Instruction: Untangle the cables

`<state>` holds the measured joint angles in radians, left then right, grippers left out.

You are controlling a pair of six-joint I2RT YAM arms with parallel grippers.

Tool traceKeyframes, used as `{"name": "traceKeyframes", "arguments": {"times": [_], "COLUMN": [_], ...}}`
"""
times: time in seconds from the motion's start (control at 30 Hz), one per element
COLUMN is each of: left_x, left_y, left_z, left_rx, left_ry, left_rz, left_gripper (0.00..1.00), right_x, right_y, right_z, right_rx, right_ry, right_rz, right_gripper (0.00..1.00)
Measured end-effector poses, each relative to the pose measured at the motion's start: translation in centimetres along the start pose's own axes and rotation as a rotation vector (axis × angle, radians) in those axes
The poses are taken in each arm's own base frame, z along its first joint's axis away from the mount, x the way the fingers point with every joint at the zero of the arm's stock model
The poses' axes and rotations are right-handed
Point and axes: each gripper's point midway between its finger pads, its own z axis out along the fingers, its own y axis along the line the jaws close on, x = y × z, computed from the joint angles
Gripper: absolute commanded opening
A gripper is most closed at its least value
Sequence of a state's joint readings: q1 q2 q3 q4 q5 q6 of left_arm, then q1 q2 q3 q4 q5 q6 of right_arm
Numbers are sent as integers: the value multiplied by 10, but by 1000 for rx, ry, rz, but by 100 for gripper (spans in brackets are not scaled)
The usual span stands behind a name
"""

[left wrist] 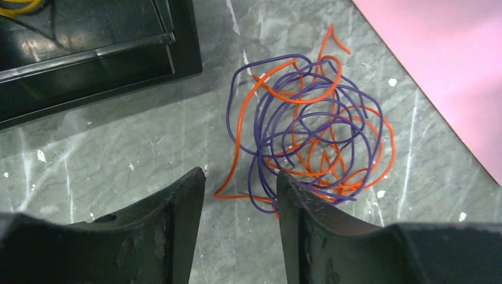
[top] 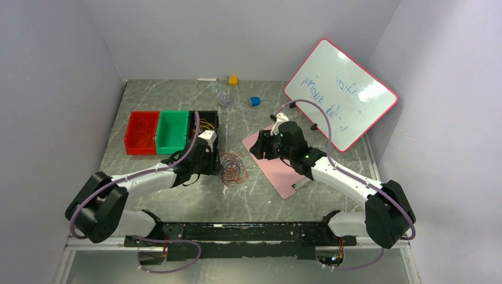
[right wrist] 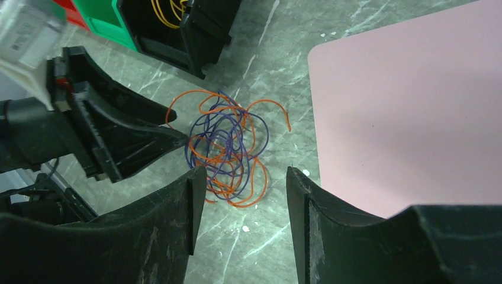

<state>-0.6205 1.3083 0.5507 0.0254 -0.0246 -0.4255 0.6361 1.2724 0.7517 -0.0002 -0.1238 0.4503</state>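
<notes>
A tangle of thin orange and purple cables lies on the grey marble table between the two arms. My left gripper is open at the tangle's left edge. An orange strand and a purple loop lie on the table between its fingertips, not pinched. My right gripper is open above the table just right of the tangle, with nothing between its fingers. A yellow cable is curled in the black bin.
Red and green bins stand left of the black one. A pink board lies right of the tangle, under the right arm. A whiteboard leans at the back right. Small yellow and blue blocks sit at the back.
</notes>
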Motion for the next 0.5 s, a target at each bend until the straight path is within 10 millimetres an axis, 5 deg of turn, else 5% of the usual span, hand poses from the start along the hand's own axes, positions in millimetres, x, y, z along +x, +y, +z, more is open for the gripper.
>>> {"name": "traceKeyframes", "arguments": {"times": [0.13,0.3,0.5], "left_x": [4,0,1], "left_y": [5,6,9], "left_z": [9,14,15], "left_rx": [-19,-28,-44], "left_ry": [10,-10,-6], "left_rz": [1,8,17], "left_gripper": [39,9,7], "right_x": [-1,-4,-5], "right_y": [2,3,5], "right_z": [-1,-3,-3], "right_rx": [-6,-11,-19], "right_ry": [-5,-14,-18], "right_rz": [5,6,7], "right_gripper": [56,56,56]}}
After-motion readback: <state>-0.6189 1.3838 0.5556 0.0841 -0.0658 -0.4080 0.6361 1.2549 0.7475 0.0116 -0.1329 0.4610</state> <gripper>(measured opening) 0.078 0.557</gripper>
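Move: The loose orange cable strand on the pile's left edge lies between the left fingers' open tips, about 1 cm ahead and 2 cm below the hand. The middle of the purple-orange cable pile is some 7 cm to the right of this hand, level with it fore and aft and about 3 cm below. The black bin's middle is about 16 cm ahead and 6 cm left, at much the same height. From the right hand the strand lies some 16 cm left, 1 cm back and 10 cm lower. The orange strand at the left edge of the pile gets pinched by the left gripper: still pointing obliquely down, the hand eases about 1 cm down and 1 cm forward onto it while its half-open fingers close almost fully, trapping the strand between the tips. The wrist hardly turns, and the hand stays by the pile once the fingers have shut. ##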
